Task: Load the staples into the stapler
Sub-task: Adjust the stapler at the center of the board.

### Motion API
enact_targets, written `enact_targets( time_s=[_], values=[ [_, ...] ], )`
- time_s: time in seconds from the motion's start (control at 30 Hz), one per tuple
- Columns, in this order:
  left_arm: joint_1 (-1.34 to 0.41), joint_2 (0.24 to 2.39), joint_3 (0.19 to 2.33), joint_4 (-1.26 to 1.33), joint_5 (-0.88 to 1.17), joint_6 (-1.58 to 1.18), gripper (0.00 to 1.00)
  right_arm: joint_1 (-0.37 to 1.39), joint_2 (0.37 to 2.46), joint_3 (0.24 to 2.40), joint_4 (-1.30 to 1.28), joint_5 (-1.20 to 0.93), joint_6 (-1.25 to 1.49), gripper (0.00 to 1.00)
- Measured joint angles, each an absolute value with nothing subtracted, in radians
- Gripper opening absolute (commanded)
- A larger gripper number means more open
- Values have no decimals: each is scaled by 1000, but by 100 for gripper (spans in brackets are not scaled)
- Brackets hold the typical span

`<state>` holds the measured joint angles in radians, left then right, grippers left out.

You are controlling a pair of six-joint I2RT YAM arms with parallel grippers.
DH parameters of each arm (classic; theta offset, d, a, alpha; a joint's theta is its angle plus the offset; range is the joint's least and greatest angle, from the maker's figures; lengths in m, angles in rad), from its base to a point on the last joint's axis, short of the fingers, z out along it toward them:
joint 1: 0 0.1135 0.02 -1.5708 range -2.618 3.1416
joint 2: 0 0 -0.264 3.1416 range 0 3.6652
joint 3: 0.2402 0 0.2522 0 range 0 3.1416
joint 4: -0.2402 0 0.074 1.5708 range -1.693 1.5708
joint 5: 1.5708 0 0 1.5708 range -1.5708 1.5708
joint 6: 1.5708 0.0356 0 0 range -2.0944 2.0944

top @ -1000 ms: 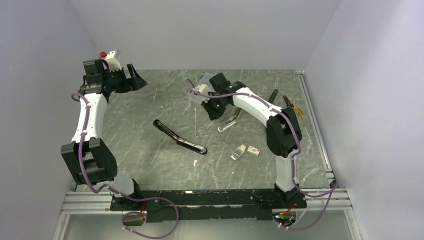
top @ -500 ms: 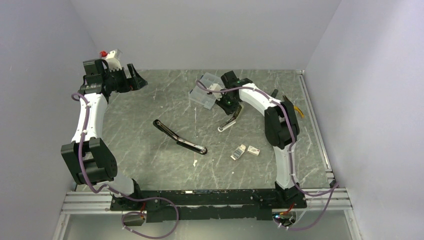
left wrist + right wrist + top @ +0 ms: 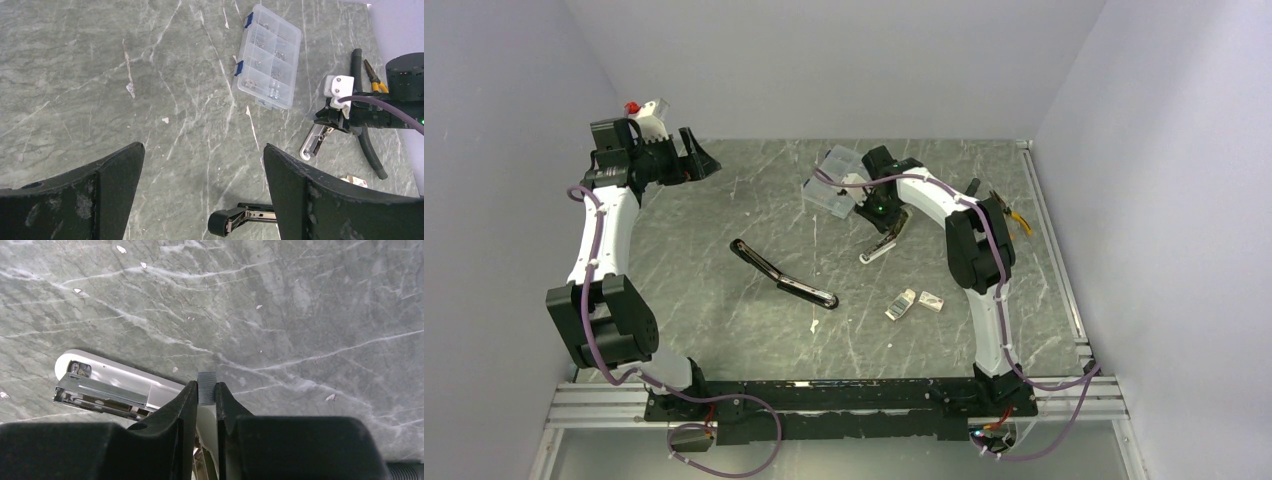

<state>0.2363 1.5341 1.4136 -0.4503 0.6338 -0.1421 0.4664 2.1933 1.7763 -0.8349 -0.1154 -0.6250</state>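
Note:
My right gripper (image 3: 206,387) is shut on a short grey ribbed strip of staples (image 3: 206,381) that sticks out past its fingertips. Just below and left of it lies a silvery-white stapler (image 3: 107,382), opened, its metal channel showing. From above, this gripper (image 3: 882,213) hangs over the stapler (image 3: 876,248) behind the table's middle. A black stapler (image 3: 784,277) lies opened flat mid-table. The white staple box, as sleeve (image 3: 902,304) and tray (image 3: 931,302), rests at the front right. My left gripper (image 3: 697,157) is raised at the back left, open and empty.
A clear compartment case (image 3: 832,186) lies just left of my right wrist. Pliers with yellow handles (image 3: 1014,215) and a black hose (image 3: 367,145) lie at the right. A small white scrap (image 3: 813,325) sits in front of the black stapler.
My right wrist has shifted right and slightly back, uncovering the compartment case, and its elbow has swung in. The left arm has not moved.

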Motion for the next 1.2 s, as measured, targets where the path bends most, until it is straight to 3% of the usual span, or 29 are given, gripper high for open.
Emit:
enact_targets(
  time_s=[1.2],
  values=[
    [236, 1535, 1410, -432, 651, -140, 94, 535, 2077, 1544, -825, -104, -519, 11]
  ],
)
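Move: The light-coloured stapler lies open almost under the right hand, its middle some 3 cm back and 2 cm below. From the right hand, the clear parts box is about 12 cm ahead and 11 cm left, the open black stapler 12 cm back and 23 cm left, and the grey staple box 18 cm back and 3 cm right. From the idle left hand, the light stapler is about 40 cm right, 4 cm back and 24 cm below. The light stapler is dragged back towards the robot by the right hand, whose fingertips sink about 2 cm onto its hinge region, then pull back level, some 7 cm in all, towards the staple box. The fingers keep their narrow gap on the small silvery strip, and the wrist tilts slightly, swinging the tips back. ##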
